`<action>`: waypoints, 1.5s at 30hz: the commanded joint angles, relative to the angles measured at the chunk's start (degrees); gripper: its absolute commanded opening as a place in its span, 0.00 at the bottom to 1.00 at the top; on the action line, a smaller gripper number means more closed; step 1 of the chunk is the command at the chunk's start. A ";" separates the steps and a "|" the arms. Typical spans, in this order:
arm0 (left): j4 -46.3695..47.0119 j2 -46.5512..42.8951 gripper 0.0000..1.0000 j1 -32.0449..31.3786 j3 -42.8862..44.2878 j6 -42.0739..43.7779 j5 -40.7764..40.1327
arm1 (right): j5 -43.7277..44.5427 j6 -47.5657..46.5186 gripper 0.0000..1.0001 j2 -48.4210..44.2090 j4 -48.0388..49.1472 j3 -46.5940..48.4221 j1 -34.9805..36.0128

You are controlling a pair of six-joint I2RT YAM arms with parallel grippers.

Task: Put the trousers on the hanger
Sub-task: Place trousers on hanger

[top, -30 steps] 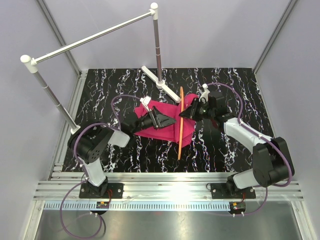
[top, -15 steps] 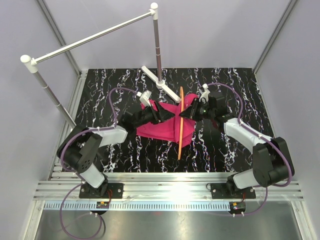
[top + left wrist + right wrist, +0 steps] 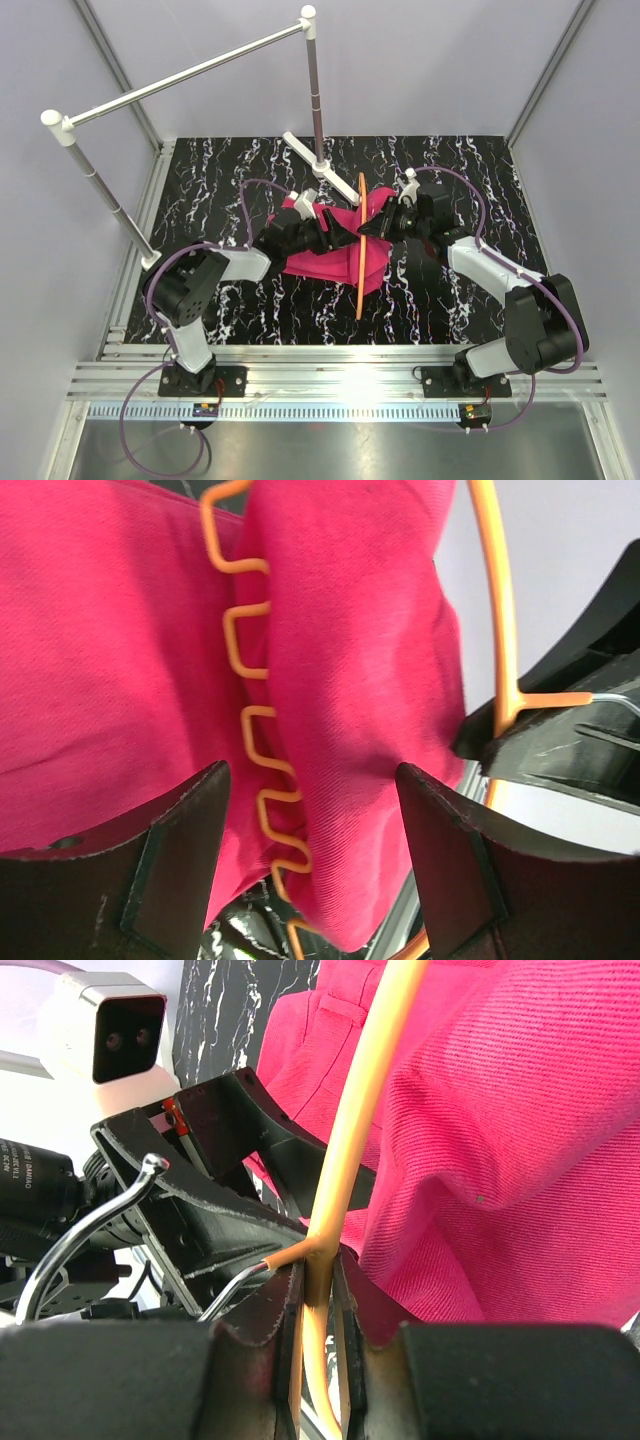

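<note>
The magenta trousers [image 3: 325, 255] lie in the middle of the black marbled table, with part of the cloth pushed through the orange hanger [image 3: 361, 250]. My right gripper [image 3: 372, 228] is shut on the hanger's top, by its wire hook [image 3: 90, 1225], and holds it on edge. In the right wrist view the orange arm [image 3: 355, 1110] runs up from the jaws past the cloth [image 3: 500, 1140]. My left gripper [image 3: 338, 232] is open, its fingers [image 3: 170, 870] straddling a fold of trousers [image 3: 350, 680] draped over the wavy lower bar [image 3: 250, 730].
A silver rail with white end caps [image 3: 185, 75] stands on two posts at the back left; its white foot [image 3: 320, 165] lies just behind the trousers. Grey walls close in the table, and an aluminium frame [image 3: 330, 375] runs along the near edge.
My left gripper has moved right, up to the hanger, and about as much magenta cloth shows beyond the hanger as before. My right gripper and the hanger have stayed in place.
</note>
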 commanded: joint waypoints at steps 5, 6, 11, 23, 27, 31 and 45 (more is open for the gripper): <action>4.28 3.20 0.70 -0.90 4.01 -0.90 -0.22 | -0.26 -1.06 0.00 -1.93 3.75 0.13 -0.59; 4.02 3.65 0.70 -0.99 4.79 -0.90 -0.14 | -0.26 -1.14 0.00 -1.93 3.75 0.05 -0.59; 4.72 6.11 0.63 -1.95 6.64 -1.60 0.65 | -0.17 -0.88 0.00 -1.75 4.02 0.13 -0.59; 21.76 5.94 0.00 0.41 0.25 -10.48 2.85 | 4.65 1.05 0.00 -6.57 3.67 -3.28 -1.20; 26.69 3.39 0.00 3.75 -2.49 -14.08 4.34 | 8.00 3.24 0.00 -10.97 5.32 -6.45 -1.64; 30.20 1.20 0.00 6.22 -3.64 -16.89 6.80 | 9.93 6.50 0.00 -13.88 9.19 -9.35 -1.82; 28.38 -14.26 0.00 10.08 -8.03 -15.87 8.30 | 14.94 15.55 0.00 -9.75 21.41 -14.19 -1.73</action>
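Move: The top fold of the trousers bulges through the hanger just in front of the left hand's open fingers, about 4 cm to the right, 1 cm ahead and 1 cm lower. From that hand, the hanger's neck is some 4 cm right, 1 cm back and 4 cm higher, and the curly lower bar about 4 cm right, 1 cm back and 5 cm lower. For the right hand, holding the neck, the fold lies 2 cm ahead, 5 cm below and neither left nor right. The left hand eases about 3 cm right into the hanger's opening with its fingers around the trousers' fold, shuts on the cloth, then draws it back left some 7 cm and up about 9 cm, rolling some 20 degrees so that its right side rises. The right hand keeps its grip on the hanger's neck, still until the cloth is pinched, then shifts about 2 cm right and 3 cm up, dipping back and forward again on the way, while it turns the hanger a little over 10 degrees clockwise. ##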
